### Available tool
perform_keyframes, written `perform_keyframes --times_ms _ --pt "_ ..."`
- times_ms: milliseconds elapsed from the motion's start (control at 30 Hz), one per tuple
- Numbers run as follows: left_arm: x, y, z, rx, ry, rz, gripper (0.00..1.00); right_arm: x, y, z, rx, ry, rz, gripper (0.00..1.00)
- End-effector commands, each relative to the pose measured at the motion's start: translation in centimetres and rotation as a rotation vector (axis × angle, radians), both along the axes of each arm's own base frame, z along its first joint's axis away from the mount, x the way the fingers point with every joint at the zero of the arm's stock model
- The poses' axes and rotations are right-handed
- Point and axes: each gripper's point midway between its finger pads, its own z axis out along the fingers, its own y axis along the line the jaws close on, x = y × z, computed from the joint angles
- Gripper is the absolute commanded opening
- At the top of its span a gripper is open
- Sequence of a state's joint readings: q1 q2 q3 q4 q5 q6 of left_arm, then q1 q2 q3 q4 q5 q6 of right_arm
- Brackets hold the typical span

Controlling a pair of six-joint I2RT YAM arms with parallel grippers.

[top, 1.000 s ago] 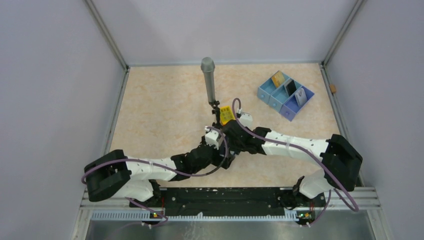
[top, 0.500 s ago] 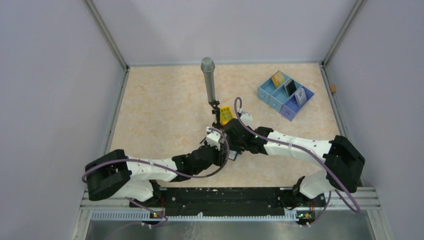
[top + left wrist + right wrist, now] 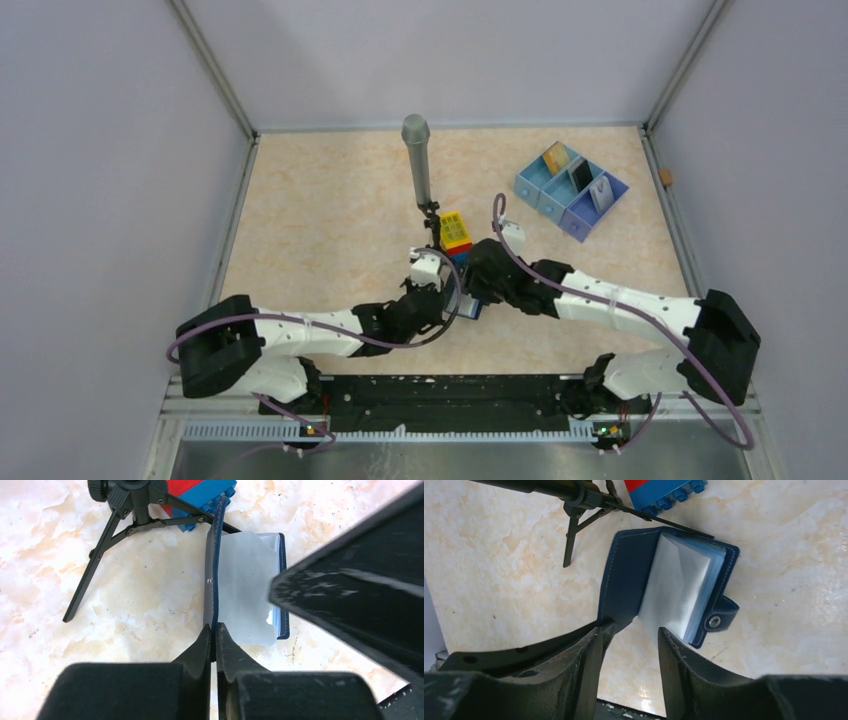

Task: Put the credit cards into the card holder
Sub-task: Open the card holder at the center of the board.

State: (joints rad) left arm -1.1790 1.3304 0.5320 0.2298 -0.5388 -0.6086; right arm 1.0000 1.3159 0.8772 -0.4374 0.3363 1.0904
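Note:
The navy card holder (image 3: 624, 580) lies open on the table beside the tripod, with its pale sleeves (image 3: 679, 592) fanned up and its snap tab (image 3: 714, 622) at the right. My left gripper (image 3: 215, 630) is shut on the edge of the card holder's (image 3: 212, 570) cover, holding the cover upright. My right gripper (image 3: 630, 631) is open just in front of the card holder, with nothing between its fingers. In the top view both grippers meet over the card holder (image 3: 470, 309). The credit cards, a gold one (image 3: 556, 157), a dark one (image 3: 580, 175) and a pale one (image 3: 600, 194), stand in the tray.
The pale blue three-compartment tray (image 3: 545, 200) sits at the back right. A small black tripod with a grey cylinder (image 3: 417, 165) stands just behind the card holder, its legs (image 3: 90, 575) splayed. A yellow-topped toy brick block (image 3: 455, 232) sits beside the tripod.
My left gripper closed on the card holder's cover. My right gripper opened, let go and rose a little, uncovering the toy block.

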Motion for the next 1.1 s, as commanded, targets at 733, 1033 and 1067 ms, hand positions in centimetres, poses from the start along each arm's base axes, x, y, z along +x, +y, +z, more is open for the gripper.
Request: perform_keyframes --times_ms 733,1033,1067 --pt "-0.5 1.7 0.2 -0.032 0.152 0.150 0.00 -1.5 -0.4 0.3 0.170 -0.095 0.071 0.18" --pt "-0.6 1.6 0.3 -0.033 0.153 0.148 0.00 -1.8 -2.0 -2.0 0.062 -0.040 0.012 0.18" --pt "-0.6 1.6 0.2 -0.030 0.155 0.148 0.00 -1.9 -2.1 -2.1 0.056 -0.036 0.005 0.18"
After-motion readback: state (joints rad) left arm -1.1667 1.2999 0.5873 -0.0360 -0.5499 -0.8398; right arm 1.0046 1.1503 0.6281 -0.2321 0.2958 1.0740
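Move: The left hand pinches the near end of the card holder's cover; the holder's middle lies about 4 cm ahead, 4 cm right and 3 cm below. From the open right hand, it is about 4 cm ahead, 2 cm left and 7 cm below. Beyond the holder, the toy blocks stand roughly 13 cm farther out and level sideways; the tripod base stands 10 cm farther out and 6 cm left of it. Left hand draws the pinched cover 2 cm left; right swings 4 cm right, then partway back, fingers narrowing. ##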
